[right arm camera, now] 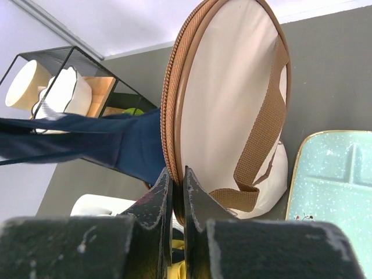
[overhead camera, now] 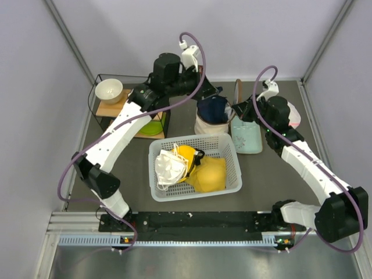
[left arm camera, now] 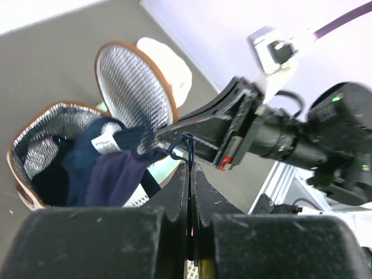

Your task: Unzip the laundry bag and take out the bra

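Observation:
The cream laundry bag [overhead camera: 209,123] stands upright behind the basket. It is open, its round lid [right arm camera: 232,99] with the brown strap is swung up, and the silver lining [left arm camera: 49,131] shows. The navy bra [left arm camera: 110,174] hangs half out of the opening. My left gripper [left arm camera: 190,165] is shut on one of its thin straps, above the bag [overhead camera: 220,95]. My right gripper [right arm camera: 177,172] is shut on the brown zipper rim of the lid, at the bag's right side [overhead camera: 237,110]. The bra's fabric [right arm camera: 110,142] stretches away to the left in the right wrist view.
A white lattice basket [overhead camera: 232,152] in front of the bag holds a yellow garment [overhead camera: 210,174] and a white cloth [overhead camera: 167,165]. A pale teal tray [overhead camera: 247,138] lies to the right of the bag. A black wire rack [overhead camera: 102,78] with a white bowl [overhead camera: 109,90] stands at the back left.

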Robot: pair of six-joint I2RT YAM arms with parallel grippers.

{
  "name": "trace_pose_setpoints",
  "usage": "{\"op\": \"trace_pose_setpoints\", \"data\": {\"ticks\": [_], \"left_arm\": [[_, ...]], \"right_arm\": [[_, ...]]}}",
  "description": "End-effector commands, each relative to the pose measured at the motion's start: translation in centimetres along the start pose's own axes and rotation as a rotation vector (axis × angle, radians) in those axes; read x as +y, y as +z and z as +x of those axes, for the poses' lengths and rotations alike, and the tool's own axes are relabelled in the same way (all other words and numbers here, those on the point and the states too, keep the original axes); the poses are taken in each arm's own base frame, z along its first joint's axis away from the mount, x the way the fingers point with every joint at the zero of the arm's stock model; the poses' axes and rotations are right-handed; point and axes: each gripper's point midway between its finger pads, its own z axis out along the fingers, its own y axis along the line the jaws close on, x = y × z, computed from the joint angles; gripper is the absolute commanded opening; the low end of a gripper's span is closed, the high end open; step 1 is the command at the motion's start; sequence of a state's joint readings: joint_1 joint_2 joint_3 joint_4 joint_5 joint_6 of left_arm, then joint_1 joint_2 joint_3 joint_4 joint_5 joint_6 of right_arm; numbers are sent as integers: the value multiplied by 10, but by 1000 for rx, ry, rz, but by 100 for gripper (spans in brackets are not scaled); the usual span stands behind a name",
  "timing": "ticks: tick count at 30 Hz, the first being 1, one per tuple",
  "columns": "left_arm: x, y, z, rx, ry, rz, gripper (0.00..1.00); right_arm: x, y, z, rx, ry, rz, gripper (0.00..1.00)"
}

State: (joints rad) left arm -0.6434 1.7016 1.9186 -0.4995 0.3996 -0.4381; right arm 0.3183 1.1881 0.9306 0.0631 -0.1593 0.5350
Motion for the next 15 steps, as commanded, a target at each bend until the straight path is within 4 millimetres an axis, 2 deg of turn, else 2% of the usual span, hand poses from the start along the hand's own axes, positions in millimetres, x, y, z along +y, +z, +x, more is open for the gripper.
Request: {"op": "trace_pose_setpoints", "data": {"ticks": [1,2,4,5,10,15], "left_arm": [[-62,-69,-82,-267,98,80,0],[-69,-78,-96,-310,118,81,0],[-71,-84,-108,-344,135,59,0],[-81,-94,-121,-376,147,72,0],[-95,-105,-138,-423,154,105,0],[-119,-137,-166,-535,159,148,0]], "right_arm": [[15,-10,-28,-86,-10,-35,0],[15,-10,-29,-90,-12,-35,0],[14,-10,-28,-91,-8,-33,0],[13,-10,-26,-90,-5,-30,0],[13,-11,-23,-95,16,-39,0],[15,-9,-22,-87,23,-51,0]]}}
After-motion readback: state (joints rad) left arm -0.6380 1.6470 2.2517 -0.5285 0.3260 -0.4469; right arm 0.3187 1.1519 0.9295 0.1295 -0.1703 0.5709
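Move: The left fingers already pinch a strap of the navy bra. The bag it is coming out of has its middle about 8 cm ahead of this hand, 3 cm to the left and nearly 30 cm below. The basket lies about 9 cm back, 8 cm left and 34 cm down. For the right hand, closed on the lid's rim, the bag is some 6 cm ahead, 6 cm left and 18 cm below; the turquoise tray is about 7 cm right, 2 cm ahead and 26 cm down. Keeping its pinch on the bra's strap, the left hand hauls the bra up and away from the bag, rising about 16 cm while drifting some 4 cm left, its fingertips tilting upward by roughly 20 degrees and the climb easing off at the end. The right hand keeps hold of the lid's rim and, after nearly standing still, lifts about 3 cm. ##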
